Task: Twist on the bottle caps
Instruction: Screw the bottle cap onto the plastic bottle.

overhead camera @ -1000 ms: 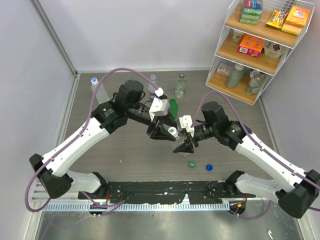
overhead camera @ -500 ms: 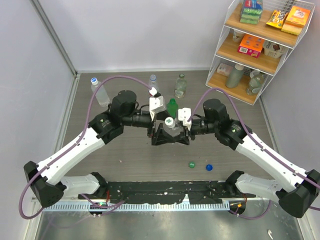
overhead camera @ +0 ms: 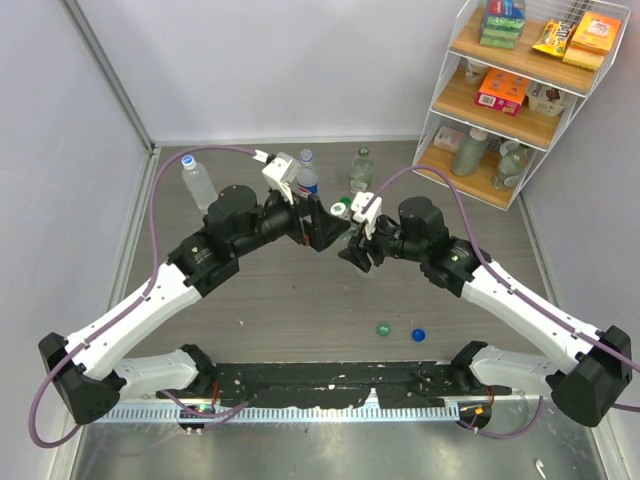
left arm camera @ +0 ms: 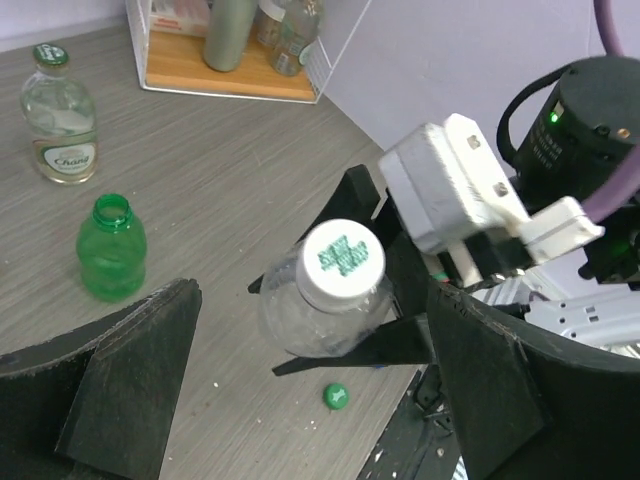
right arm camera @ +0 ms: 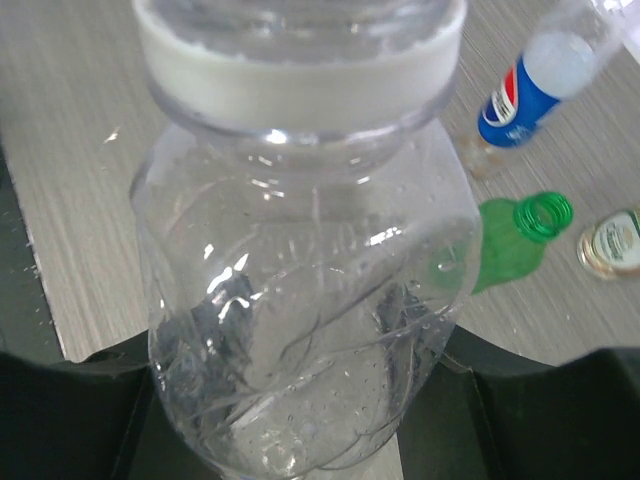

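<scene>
My right gripper (right arm camera: pixel 310 425) is shut on the plain clear bottle (right arm camera: pixel 310 290), which is tilted above the table. The white cap (left arm camera: pixel 340 262) with green print sits on its neck. My left gripper (left arm camera: pixel 315 345) stands open just left of that cap, its fingers (left arm camera: pixel 130 390) wide apart and off it. In the top view the left gripper (overhead camera: pixel 320 226) and the right gripper (overhead camera: pixel 358 250) face each other at mid-table. The green bottle (left arm camera: pixel 110 250) stands uncapped behind them. The cola-label bottle (overhead camera: pixel 308 176) stands at the back. A green cap (overhead camera: pixel 383 328) and a blue cap (overhead camera: pixel 418 335) lie on the near table.
A glass bottle with a dark cap (overhead camera: pixel 361 172) stands at the back centre, and another clear bottle (overhead camera: pixel 197 182) at the back left. A wire shelf rack (overhead camera: pixel 520 100) with snacks fills the back right corner. Walls close the left and back sides.
My left gripper has opened, let go of the white cap and drawn back to the upper left. The right gripper has carried the clear bottle a little toward the back.
</scene>
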`<state>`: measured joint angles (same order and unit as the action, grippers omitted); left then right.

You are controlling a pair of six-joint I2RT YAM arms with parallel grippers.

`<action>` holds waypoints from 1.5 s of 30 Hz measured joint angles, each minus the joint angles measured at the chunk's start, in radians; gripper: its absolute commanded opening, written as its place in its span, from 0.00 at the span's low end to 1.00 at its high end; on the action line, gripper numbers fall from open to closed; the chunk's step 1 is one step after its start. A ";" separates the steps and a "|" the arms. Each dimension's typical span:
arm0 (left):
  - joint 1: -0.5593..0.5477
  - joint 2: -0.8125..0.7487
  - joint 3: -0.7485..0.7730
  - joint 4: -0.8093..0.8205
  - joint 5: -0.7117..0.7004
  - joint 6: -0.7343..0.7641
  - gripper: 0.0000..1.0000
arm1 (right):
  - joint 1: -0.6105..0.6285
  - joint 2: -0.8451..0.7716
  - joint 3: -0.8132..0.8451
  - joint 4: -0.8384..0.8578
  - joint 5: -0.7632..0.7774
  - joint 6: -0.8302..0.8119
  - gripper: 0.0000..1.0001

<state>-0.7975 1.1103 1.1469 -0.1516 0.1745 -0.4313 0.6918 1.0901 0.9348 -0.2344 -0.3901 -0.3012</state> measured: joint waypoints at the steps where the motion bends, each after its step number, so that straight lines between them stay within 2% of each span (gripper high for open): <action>1: 0.000 0.000 -0.003 0.006 -0.008 -0.010 1.00 | 0.000 0.008 0.000 0.001 0.029 0.018 0.01; 2: -0.001 0.000 -0.006 0.014 -0.019 -0.019 1.00 | 0.000 0.016 0.000 0.002 0.056 0.033 0.01; 7: -0.006 0.000 -0.013 0.051 -0.112 -0.091 0.84 | 0.000 0.038 0.000 0.002 0.143 0.096 0.01; 14: -0.008 0.002 -0.081 0.181 -0.221 -0.239 0.68 | 0.000 0.040 0.000 0.016 0.129 0.135 0.01; 25: -0.010 0.027 -0.105 0.241 -0.241 -0.377 0.59 | 0.000 0.032 -0.010 0.023 0.098 0.146 0.01; 40: -0.013 0.066 -0.103 0.246 -0.217 -0.362 0.54 | 0.000 0.063 -0.006 -0.006 0.085 0.145 0.01; 45: -0.014 0.084 -0.101 0.217 -0.188 -0.325 0.49 | 0.000 0.080 0.002 -0.031 0.085 0.144 0.01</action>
<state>-0.8116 1.1938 1.0454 0.0658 -0.0132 -0.7567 0.6914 1.1702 0.9367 -0.2657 -0.3050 -0.1574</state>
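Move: Just beyond the left fingertips sits the white cap on the bottle in the right grip, some 2 cm ahead, 3 cm to the right and about level; from the right hand it lies about 9 cm up, 2 cm ahead and 3 cm left. Near the table, roughly 25 cm below the left hand, the green bottle stands 10 cm ahead and 3 cm right; the loose green cap lies 9 cm back and 12 cm right. Reaching forward about 4 cm, the left hand brings its wide-open fingers around the white cap, rising slightly, then sinking about 3 cm as its wrist turns some 20 degrees, counter-clockwise with its left side dipping; the fingers close to about half. The right keeps its grip on the bottle, first nudging it forward, then easing back a little, lowering it 3–4 cm altogether. ##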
